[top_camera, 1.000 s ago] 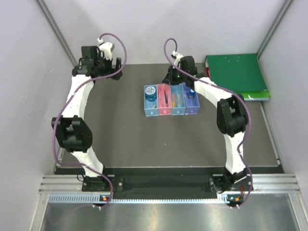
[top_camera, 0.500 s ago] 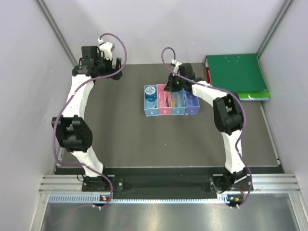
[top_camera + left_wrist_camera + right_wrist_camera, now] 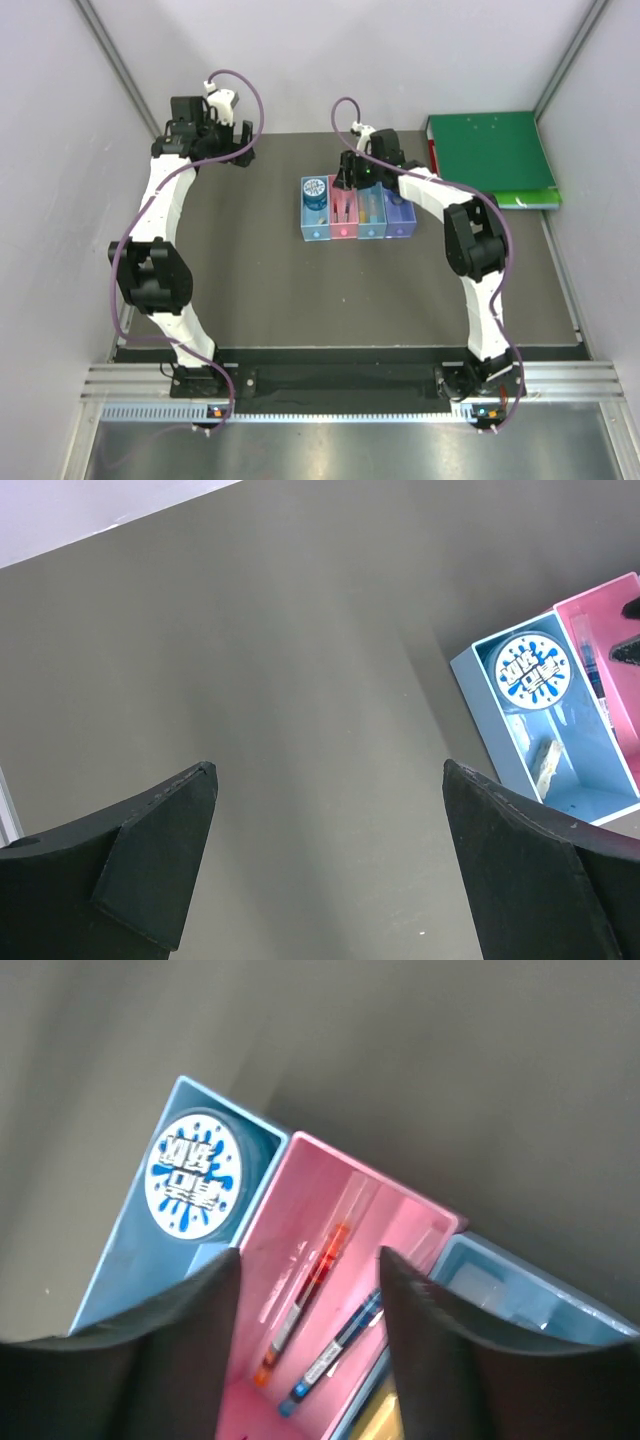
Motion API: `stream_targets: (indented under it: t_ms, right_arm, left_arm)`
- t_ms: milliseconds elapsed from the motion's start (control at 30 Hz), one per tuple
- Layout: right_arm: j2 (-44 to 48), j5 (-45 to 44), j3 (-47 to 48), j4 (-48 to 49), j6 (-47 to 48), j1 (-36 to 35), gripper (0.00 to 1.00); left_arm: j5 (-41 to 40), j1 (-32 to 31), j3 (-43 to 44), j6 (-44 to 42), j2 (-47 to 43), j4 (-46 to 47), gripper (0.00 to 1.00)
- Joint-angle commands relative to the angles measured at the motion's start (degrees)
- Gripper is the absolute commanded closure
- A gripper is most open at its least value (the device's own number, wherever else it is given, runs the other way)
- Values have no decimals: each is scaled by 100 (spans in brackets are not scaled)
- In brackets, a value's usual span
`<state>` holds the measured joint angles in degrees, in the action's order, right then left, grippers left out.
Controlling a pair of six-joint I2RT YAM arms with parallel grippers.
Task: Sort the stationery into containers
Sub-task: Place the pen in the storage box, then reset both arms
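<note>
Four containers stand side by side mid-table: blue tray (image 3: 314, 222), pink tray (image 3: 342, 226), light blue tray (image 3: 371, 224) and purple tray (image 3: 399, 222). My right gripper (image 3: 349, 183) hangs open over the far end of the pink tray (image 3: 400, 1210). Beneath its fingers a red pen (image 3: 312, 1285) and a blue pen (image 3: 342, 1345) lie in that tray. A round lidded jar (image 3: 193, 1175) fills the far end of the blue tray (image 3: 478, 695), with a small white eraser (image 3: 545, 763) beside it. At the far left my left gripper (image 3: 215, 140) is open over bare table.
A large green binder (image 3: 490, 150) lies at the back right, close to the purple tray. Grey walls with metal posts close in the table on three sides. Dark matte table surface (image 3: 300, 680) stretches left and in front of the trays.
My right gripper has moved down over the pink tray, and its jaws have opened. The left arm has not moved.
</note>
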<state>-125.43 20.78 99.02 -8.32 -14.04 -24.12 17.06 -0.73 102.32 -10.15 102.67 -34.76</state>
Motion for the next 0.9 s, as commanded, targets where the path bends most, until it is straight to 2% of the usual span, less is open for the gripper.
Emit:
stream_targets:
  t_ms: [0, 33, 100, 133, 333, 533, 567, 733, 867]
  right_arm:
    - [728, -39, 196, -214, 349, 21, 34]
    - [817, -38, 240, -301, 376, 21, 19]
    - [1054, -12, 336, -459, 533, 13, 2]
    - [1116, -21, 520, -721, 621, 4, 0]
    - [1696, -441, 1180, -1988, 1886, -5, 0]
    - [2320, -1663, 1182, -3087, 2801, -5, 0]
    - [2399, -1995, 1076, -3167, 2793, 12, 1]
    - [2733, -2481, 576, -3835, 2670, 74, 0]
    - [3347, -2762, -84, -3572, 2591, 144, 0]
  left_arm:
    - [140, 29, 218, 101, 25, 171, 1]
    - [166, 29, 227, 119, 33, 163, 1]
    - [210, 29, 235, 198, 25, 198, 1]
    - [236, 38, 235, 215, 25, 207, 1]
    - [193, 38, 209, 347, -28, 233, 1]
    - [-45, 38, 314, 225, -116, 85, 1]
    - [-80, 38, 323, 224, -116, 58, 1]
    - [-580, 12, 236, 259, -116, -215, 1]
    - [-1055, -146, -264, 207, -317, -242, 1]
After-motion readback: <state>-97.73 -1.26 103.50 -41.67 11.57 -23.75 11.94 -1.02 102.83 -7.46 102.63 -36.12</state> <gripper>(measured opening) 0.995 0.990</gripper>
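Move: My open right hand is just over the pink compartment. The red pen lies about 6 cm below it, 3 cm back and 1 cm left; the blue pen is at the same depth, 3 cm back and 2 cm right. The round blue tub stands about 6 cm to this hand's left and the blue-capped bottle some 13 cm to its right, both level with it. From my left hand the red pen lies about 20 cm right, 2 cm back and 22 cm below. With the pens already free of my right fingers, I spread these fingers fully and lift straight off the pink compartment. I climb about 20 cm, swinging some 13 cm right and 7 cm back over the box towards the bottle's side, and dip slightly at the end. The wrist turns about 30 degrees, bringing the fingers from pointing leftward to more forward. ##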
